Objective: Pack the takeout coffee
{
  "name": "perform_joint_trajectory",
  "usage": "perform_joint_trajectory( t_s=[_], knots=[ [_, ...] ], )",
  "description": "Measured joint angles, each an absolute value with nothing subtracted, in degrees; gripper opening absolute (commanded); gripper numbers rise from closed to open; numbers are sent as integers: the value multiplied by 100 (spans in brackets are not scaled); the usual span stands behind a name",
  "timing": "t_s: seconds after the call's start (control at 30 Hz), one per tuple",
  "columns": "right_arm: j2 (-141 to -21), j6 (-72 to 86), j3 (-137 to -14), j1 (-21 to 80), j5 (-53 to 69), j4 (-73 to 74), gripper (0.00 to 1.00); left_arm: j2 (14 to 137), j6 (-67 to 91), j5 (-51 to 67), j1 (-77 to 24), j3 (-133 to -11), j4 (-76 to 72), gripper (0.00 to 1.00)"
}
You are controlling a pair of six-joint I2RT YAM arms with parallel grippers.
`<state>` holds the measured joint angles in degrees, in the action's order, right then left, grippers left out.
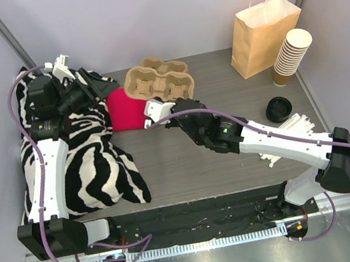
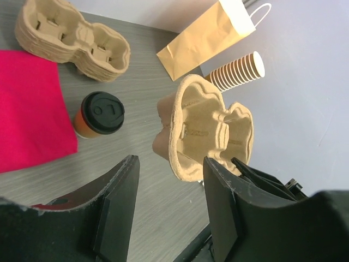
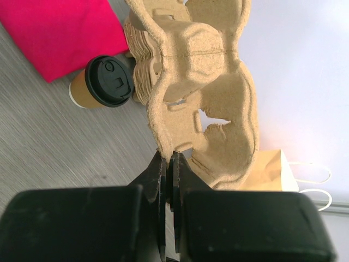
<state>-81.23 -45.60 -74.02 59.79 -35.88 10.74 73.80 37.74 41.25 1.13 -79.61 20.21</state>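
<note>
The takeout coffee (image 2: pixel 98 114), a small tan cup with a black lid, stands on the table beside the red cloth (image 2: pixel 27 109); the right wrist view also shows the coffee (image 3: pixel 103 82). My right gripper (image 3: pixel 170 155) is shut on the rim of one pulp cup carrier (image 3: pixel 202 98), holding it tilted above the table. In the left wrist view that carrier (image 2: pixel 199 128) hangs just past my left gripper (image 2: pixel 170 164), which stands open with nothing between its fingers. In the top view the coffee is hidden, the left gripper (image 1: pixel 95 84) is at the back left and the right gripper (image 1: pixel 163 109) mid-table.
A stack of pulp carriers (image 1: pixel 156 80) lies at the back centre. The paper bag (image 1: pixel 260 38) stands at the back right beside a tall stack of lidless cups (image 1: pixel 291 56). A loose black lid (image 1: pixel 278 109), white sticks (image 1: pixel 296 126) and a zebra cloth (image 1: pixel 93 166) also lie here.
</note>
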Motion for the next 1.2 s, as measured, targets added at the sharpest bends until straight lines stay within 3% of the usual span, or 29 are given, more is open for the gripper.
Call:
perform_joint_trajectory(
  t_s=[0.5, 0.77, 0.93, 1.0, 1.07, 1.1, 1.17, 1.2],
  knots=[
    [-8123, -4532, -7397, 6132, -3476, 1074, 1, 7454, 4309, 4276, -172, -7450, 1505, 52],
    [-8103, -4530, -7384, 6191, -3376, 1079, 1, 7454, 4335, 4318, -220, -7417, 1343, 42],
    [-8044, -4530, -7371, 6211, -3328, 1081, 1, 7463, 4340, 4316, -220, -7380, 1306, 25],
    [-8027, -4530, -7371, 6215, -3308, 1087, 7, 7467, 4344, 4316, -220, -7376, 1302, 15],
    [-8014, -4525, -7371, 6217, -3286, 1114, 21, 7467, 4351, 4316, -220, -7373, 1302, 10],
    [-8012, -4510, -7371, 6217, -3271, 1133, 39, 7467, 4327, 4316, -220, -7369, 1302, 4],
    [-7996, -4460, -7371, 6217, -3199, 1238, 59, 7470, 4307, 4322, -220, -7367, 1315, 0],
    [-7985, -4414, -7373, 6215, -3151, 1293, 63, 7470, 4296, 4316, -220, -7367, 1315, 0]
  ],
)
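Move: The half-open left hand goes for the near-left rim of the carrier held in the right fingers; the carrier's middle lies some 12 cm right of the left hand, 1 cm back and 2 cm lower. From the right hand, the left fingertips are about 6 cm ahead, 14 cm left and 4 cm higher. On the table, the lidded cup stands about 8 cm ahead and 2 cm left of the right hand, the carrier stack 22 cm straight ahead, both roughly 25 cm down. Rightward and down, the left hand eases about 3 cm to the held carrier's rim with its fingers half open, then stays there and shuts them, pinching the rim. Meanwhile the right hand brings the carrier about 2 cm left and 2 cm back, turning slightly counter-clockwise, and at the very end begins to open its fingers. ##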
